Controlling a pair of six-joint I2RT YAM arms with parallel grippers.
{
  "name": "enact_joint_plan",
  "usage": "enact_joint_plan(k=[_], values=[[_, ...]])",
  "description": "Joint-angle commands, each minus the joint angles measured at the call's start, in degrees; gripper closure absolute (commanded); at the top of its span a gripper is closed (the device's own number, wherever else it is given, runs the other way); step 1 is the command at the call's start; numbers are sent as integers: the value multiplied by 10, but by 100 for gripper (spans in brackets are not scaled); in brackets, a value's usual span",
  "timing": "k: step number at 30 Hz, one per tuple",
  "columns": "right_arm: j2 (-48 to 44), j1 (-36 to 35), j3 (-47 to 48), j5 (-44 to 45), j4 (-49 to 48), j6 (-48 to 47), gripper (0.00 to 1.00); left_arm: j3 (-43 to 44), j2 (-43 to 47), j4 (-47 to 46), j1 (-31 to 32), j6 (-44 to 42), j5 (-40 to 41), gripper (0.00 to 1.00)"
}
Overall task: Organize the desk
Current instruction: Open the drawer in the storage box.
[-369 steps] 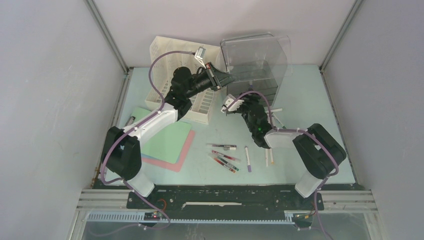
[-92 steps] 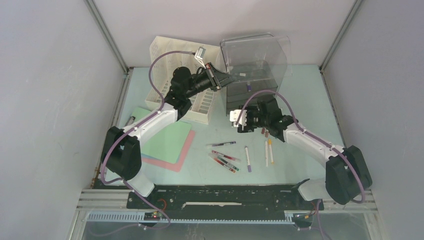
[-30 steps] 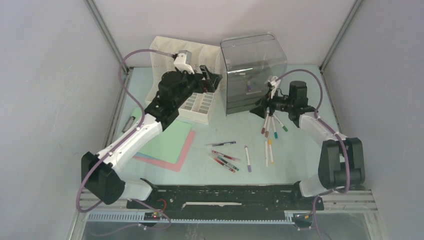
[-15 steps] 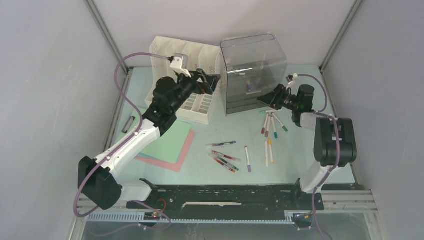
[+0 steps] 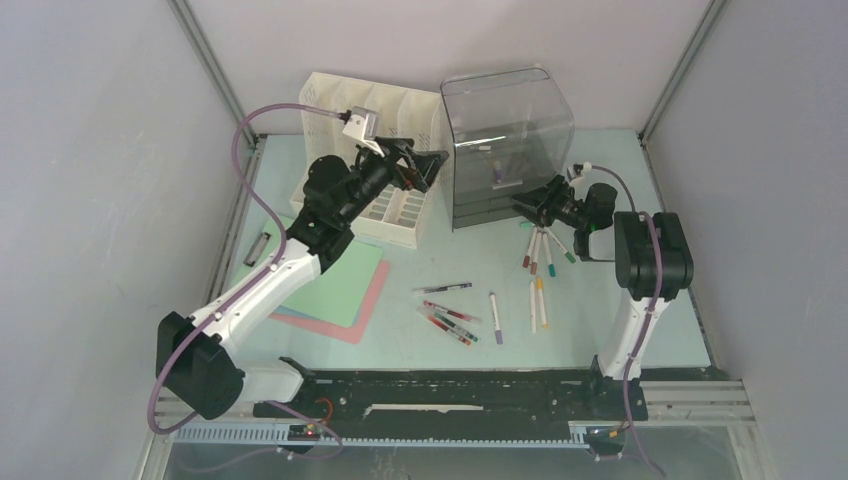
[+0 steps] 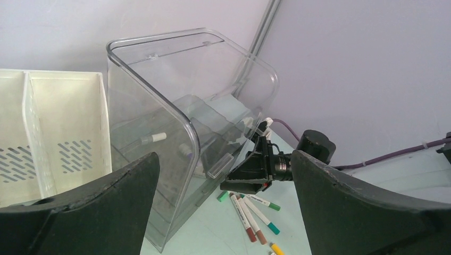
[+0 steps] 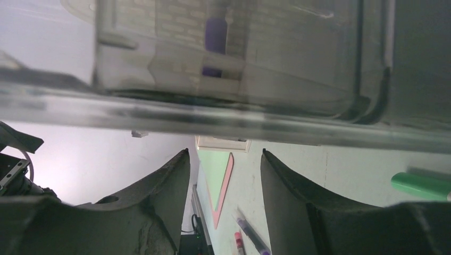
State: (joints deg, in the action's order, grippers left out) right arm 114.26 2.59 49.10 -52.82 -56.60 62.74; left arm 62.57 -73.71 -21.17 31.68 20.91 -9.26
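The desk (image 5: pixel 620 190) carries a clear plastic box (image 5: pixel 505 130) at the back, with a purple marker (image 7: pixel 215 32) inside it. My left gripper (image 5: pixel 432 165) hangs open beside the box's left side, nothing between its fingers (image 6: pixel 106 204). Low at the box's front right corner is my right gripper (image 5: pixel 527 207), jaws apart and empty, and it shows from the left wrist too as the right gripper (image 6: pixel 260 172). Loose markers (image 5: pixel 545 245) lie just below it. More pens (image 5: pixel 450 320) lie mid-desk.
A white slotted organizer (image 5: pixel 340 105) stands at the back left beside the box. Green and pink sheets (image 5: pixel 345 285) lie at the left, with a small metal clip (image 5: pixel 262 247) near the left rail. Grey walls close in both sides.
The right arm has folded back toward the right, its gripper staying low by the box's front right corner and narrowing slightly. The left gripper shifted slightly and has opened.
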Motion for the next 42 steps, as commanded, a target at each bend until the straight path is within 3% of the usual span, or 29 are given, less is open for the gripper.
enact_joint_plan(k=[1,7,24,34,39,42], values=[[-2,-4,-1,24,-69,23,42,-3,3,-30,-3,-6,-21,0],[-8,-24,10,69,18,-28,44,-3,9,-31,-2,-6,-22,0],[38,-34,43,93,-11,16,56,-2,14,-31,-2,-7,-24,0],[53,-30,39,88,-22,27,80,-2,11,-32,-2,-7,-30,0],[50,-11,22,89,-37,34,99,-3,13,-32,-2,-7,-30,0],[44,-8,9,90,-40,34,100,-3,15,-33,-3,-9,-31,0]])
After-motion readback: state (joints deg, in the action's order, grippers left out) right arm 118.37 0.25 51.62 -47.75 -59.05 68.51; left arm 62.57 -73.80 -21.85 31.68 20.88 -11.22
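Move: The right hand is just in front of the storage box, its fingers pointing forward-left. The clear drawer handle lies about 3 cm ahead of it and 2 cm left, roughly level. The box's middle is some 14 cm ahead, 3 cm left and 8 cm higher; the green marker lies about 8 cm below the hand, 5 cm right and 1 cm back. From the left hand the handle is about 11 cm ahead, 20 cm right and 28 cm down. The right fingertips reach the clear handle low on the storage box's front and close on it, going from a little over half open to practically shut. The hand gets there by easing forward and left about 2 cm each while sinking about 1 cm, then slips back some 1 cm to the right as the fingers shut; the wrist barely turns. ##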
